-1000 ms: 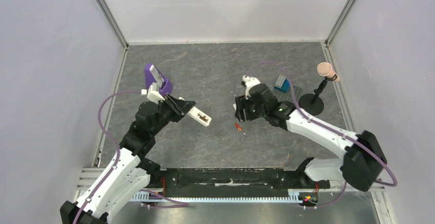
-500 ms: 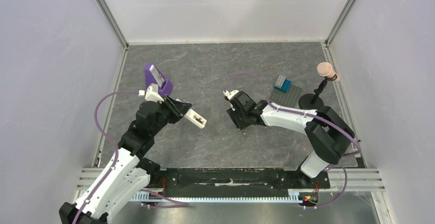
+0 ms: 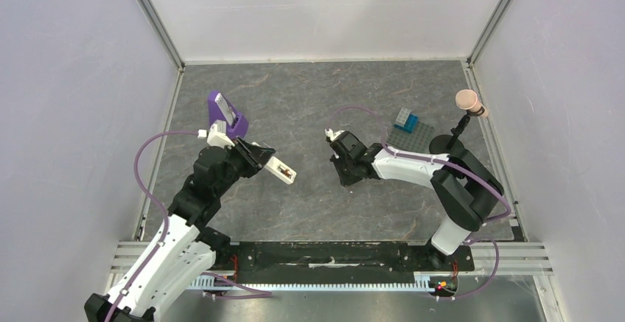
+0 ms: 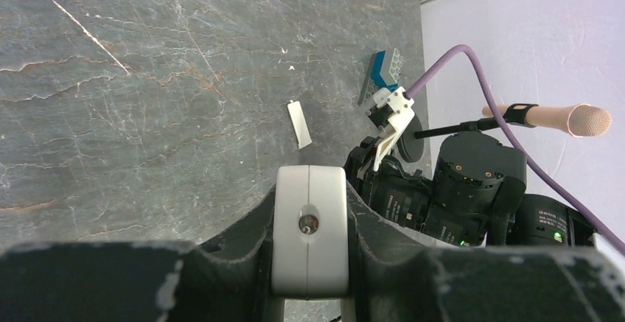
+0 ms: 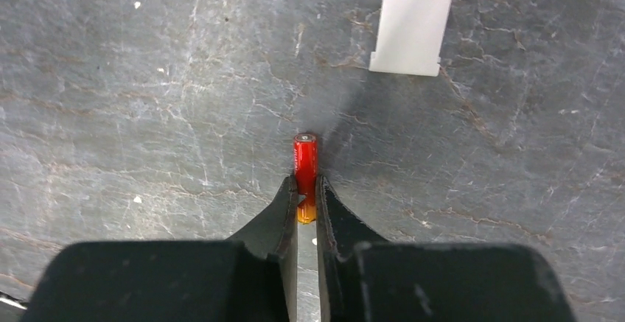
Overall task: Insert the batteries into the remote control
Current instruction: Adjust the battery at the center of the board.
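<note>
My left gripper is shut on the white remote control and holds it above the floor, its free end toward the middle. The left wrist view shows the remote's end face clamped between the jaws of the left gripper. My right gripper is down at the floor. In the right wrist view the right gripper is shut on the red-orange battery, which lies on the floor and sticks out ahead of the fingertips. The dark battery is not in view.
A small flat white strip lies just beyond the battery; it also shows in the left wrist view. A purple stand is behind the left gripper. A blue block and a microphone stand are at the right.
My right gripper has moved left and down onto the red-orange battery, which lay bare on the floor a second ago. The left gripper and the remote have shifted slightly.
</note>
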Available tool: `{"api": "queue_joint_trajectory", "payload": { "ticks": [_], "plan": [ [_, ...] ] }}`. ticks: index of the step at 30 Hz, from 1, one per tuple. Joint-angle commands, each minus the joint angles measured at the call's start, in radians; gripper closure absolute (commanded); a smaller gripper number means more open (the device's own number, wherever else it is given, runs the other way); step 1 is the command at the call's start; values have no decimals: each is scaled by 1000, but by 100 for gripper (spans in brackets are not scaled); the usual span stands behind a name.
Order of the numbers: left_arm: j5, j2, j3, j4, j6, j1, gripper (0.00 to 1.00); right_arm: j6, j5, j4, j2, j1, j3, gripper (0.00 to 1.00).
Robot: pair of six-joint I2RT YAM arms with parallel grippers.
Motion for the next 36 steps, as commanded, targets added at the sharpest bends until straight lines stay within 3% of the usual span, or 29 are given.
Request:
{"api": "queue_joint_trajectory", "payload": {
  "ticks": [1, 9, 14, 17, 22, 28, 32, 36],
  "plan": [
    [-19, -21, 21, 30, 29, 8, 98, 136, 74, -10, -2, -27, -10, 95],
    [-50, -23, 5, 44, 17, 7, 98, 788, 208, 148, -188, -37, -191, 95],
    [-54, -23, -11, 61, 13, 7, 98, 1111, 300, -101, -152, -31, -101, 99],
    [-60, -20, -19, 66, 13, 8, 98, 1250, 325, -284, -82, -30, -20, 96],
    [-63, -12, -24, 72, 15, 9, 98, 1286, 306, -333, -26, -29, 14, 94],
    [-61, -3, -27, 78, 20, 11, 98, 1251, 347, -304, -65, -28, 0, 67],
    [-58, -5, -32, 82, 21, 11, 98, 1167, 388, -278, -132, -27, 6, 40],
    [-52, -8, -31, 78, 23, 13, 98, 938, 392, -133, -257, -25, -58, 33]
  ]
}}
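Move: The right fingers are already closed on the red battery, which lies on the table right at the fingertips. From that hand the loose white battery cover lies about 8 cm ahead and 1 cm to the left, also on the table. The remote control, in the left gripper, is about 20 cm to the right hand's left, level with it and some 18 cm higher. From the left hand the red battery is roughly 22 cm to the right, 1 cm back and 19 cm below. Twisting clockwise by about 70 degrees while drifting some 4 cm to the right, the right hand keeps its pinch on the red battery. It rises about 1 cm during the turn and sinks again to set the battery on the table. Then the fingers open wide, let go of it and start to lift away, ending 2.5 cm up. ##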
